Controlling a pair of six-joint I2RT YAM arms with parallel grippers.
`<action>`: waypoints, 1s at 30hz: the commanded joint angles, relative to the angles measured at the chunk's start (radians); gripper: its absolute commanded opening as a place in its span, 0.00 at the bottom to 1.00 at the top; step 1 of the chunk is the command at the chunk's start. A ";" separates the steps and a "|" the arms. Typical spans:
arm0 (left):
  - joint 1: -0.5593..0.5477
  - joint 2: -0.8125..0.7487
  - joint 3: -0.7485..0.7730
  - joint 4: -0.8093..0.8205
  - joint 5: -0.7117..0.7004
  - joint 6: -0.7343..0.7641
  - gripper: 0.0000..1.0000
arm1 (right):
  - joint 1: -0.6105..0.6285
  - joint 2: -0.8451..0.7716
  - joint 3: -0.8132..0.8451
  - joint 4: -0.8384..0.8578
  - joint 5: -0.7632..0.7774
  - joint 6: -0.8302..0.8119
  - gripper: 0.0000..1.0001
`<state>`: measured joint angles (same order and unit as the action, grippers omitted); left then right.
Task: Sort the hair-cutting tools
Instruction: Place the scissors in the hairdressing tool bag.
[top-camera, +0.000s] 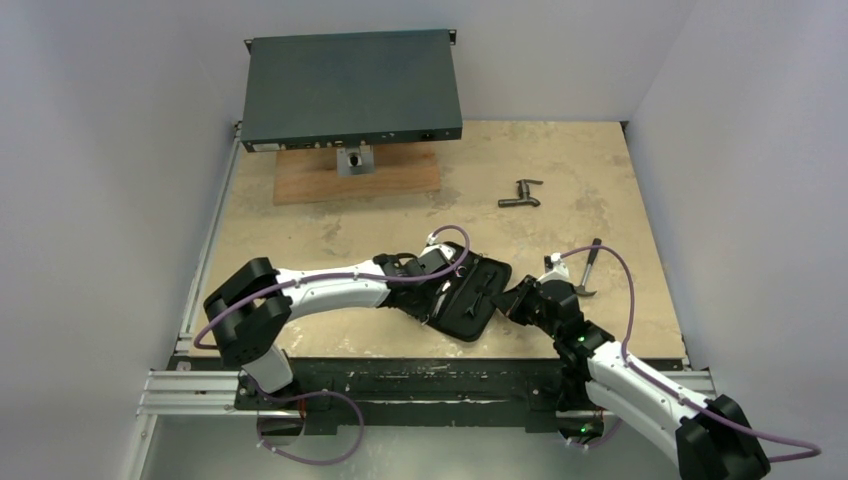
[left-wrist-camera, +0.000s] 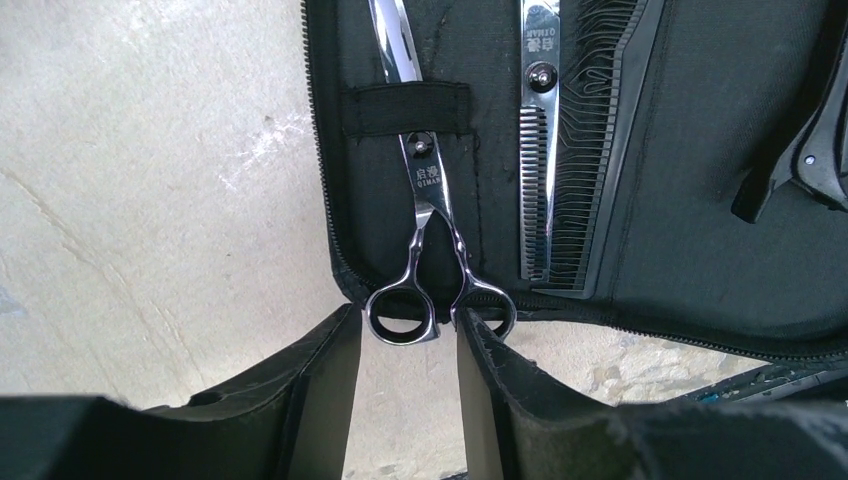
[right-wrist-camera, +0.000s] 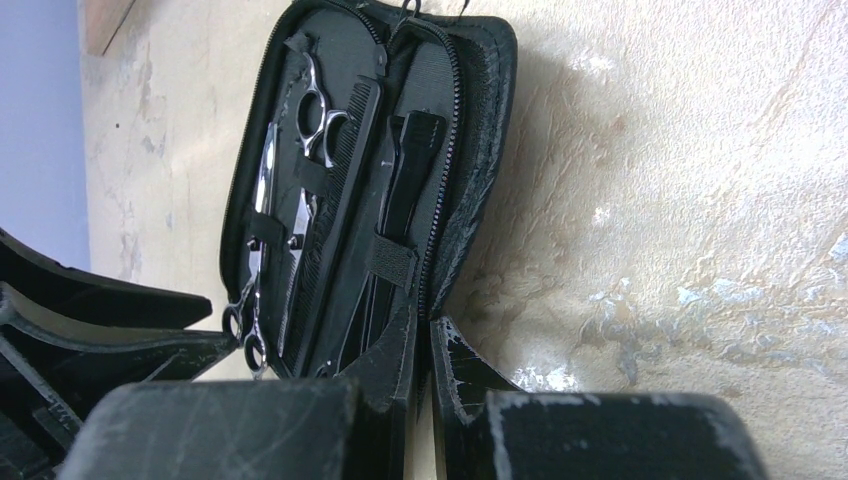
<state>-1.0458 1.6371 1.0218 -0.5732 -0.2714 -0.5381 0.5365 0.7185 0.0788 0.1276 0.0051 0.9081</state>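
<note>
An open black zip case (top-camera: 482, 292) lies on the table between my arms. Silver scissors (left-wrist-camera: 428, 205) sit in it under an elastic strap (left-wrist-camera: 405, 108), handle rings toward me. Beside them lie a second, toothed pair of scissors (left-wrist-camera: 538, 150) and the black comb (left-wrist-camera: 603, 150). A black clip (left-wrist-camera: 805, 160) is on the case's other half. My left gripper (left-wrist-camera: 408, 335) stands open just in front of the scissors' rings, holding nothing. My right gripper (right-wrist-camera: 425, 335) is shut on the case's zip edge (right-wrist-camera: 440, 250).
A small hammer (top-camera: 588, 270) lies right of the case, close behind my right wrist. A dark T-shaped fitting (top-camera: 521, 194) rests farther back. At the back left a dark flat box (top-camera: 350, 88) sits over a wooden board (top-camera: 400, 182).
</note>
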 joint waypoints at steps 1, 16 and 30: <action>-0.010 0.010 0.016 0.028 0.024 0.011 0.39 | 0.010 -0.001 0.026 -0.028 -0.022 -0.023 0.00; -0.028 0.076 0.021 0.026 -0.020 -0.010 0.34 | 0.010 -0.004 0.026 -0.027 -0.025 -0.023 0.00; -0.008 0.109 0.046 0.047 -0.025 0.007 0.00 | 0.010 0.000 0.023 -0.024 -0.045 -0.026 0.00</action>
<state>-1.0733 1.7210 1.0393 -0.5629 -0.2646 -0.5392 0.5365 0.7189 0.0788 0.1276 0.0025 0.9081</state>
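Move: The scissors' rings are almost under the left hand, about 3 cm below, 1 cm back and 1 cm right; the scissors' middle lies roughly 5 cm ahead and 4 cm right. The thinning scissors are 4 cm ahead and 7 cm right, the comb 3 cm ahead and 10 cm right, both some 3 cm lower than the hand. From the right hand the rings lie about 15 cm left, 3 cm back and 3 cm below. Downward by about 2 cm, and roughly 1 cm back and to the right, the left hand sinks in two short steps onto the scissors' rings at the bag's near left end. Once down, it draws its half-open fingers nearly shut between and over the two rings, closing on their inner sides. The right hand stays still and shut by the bag's right side. ##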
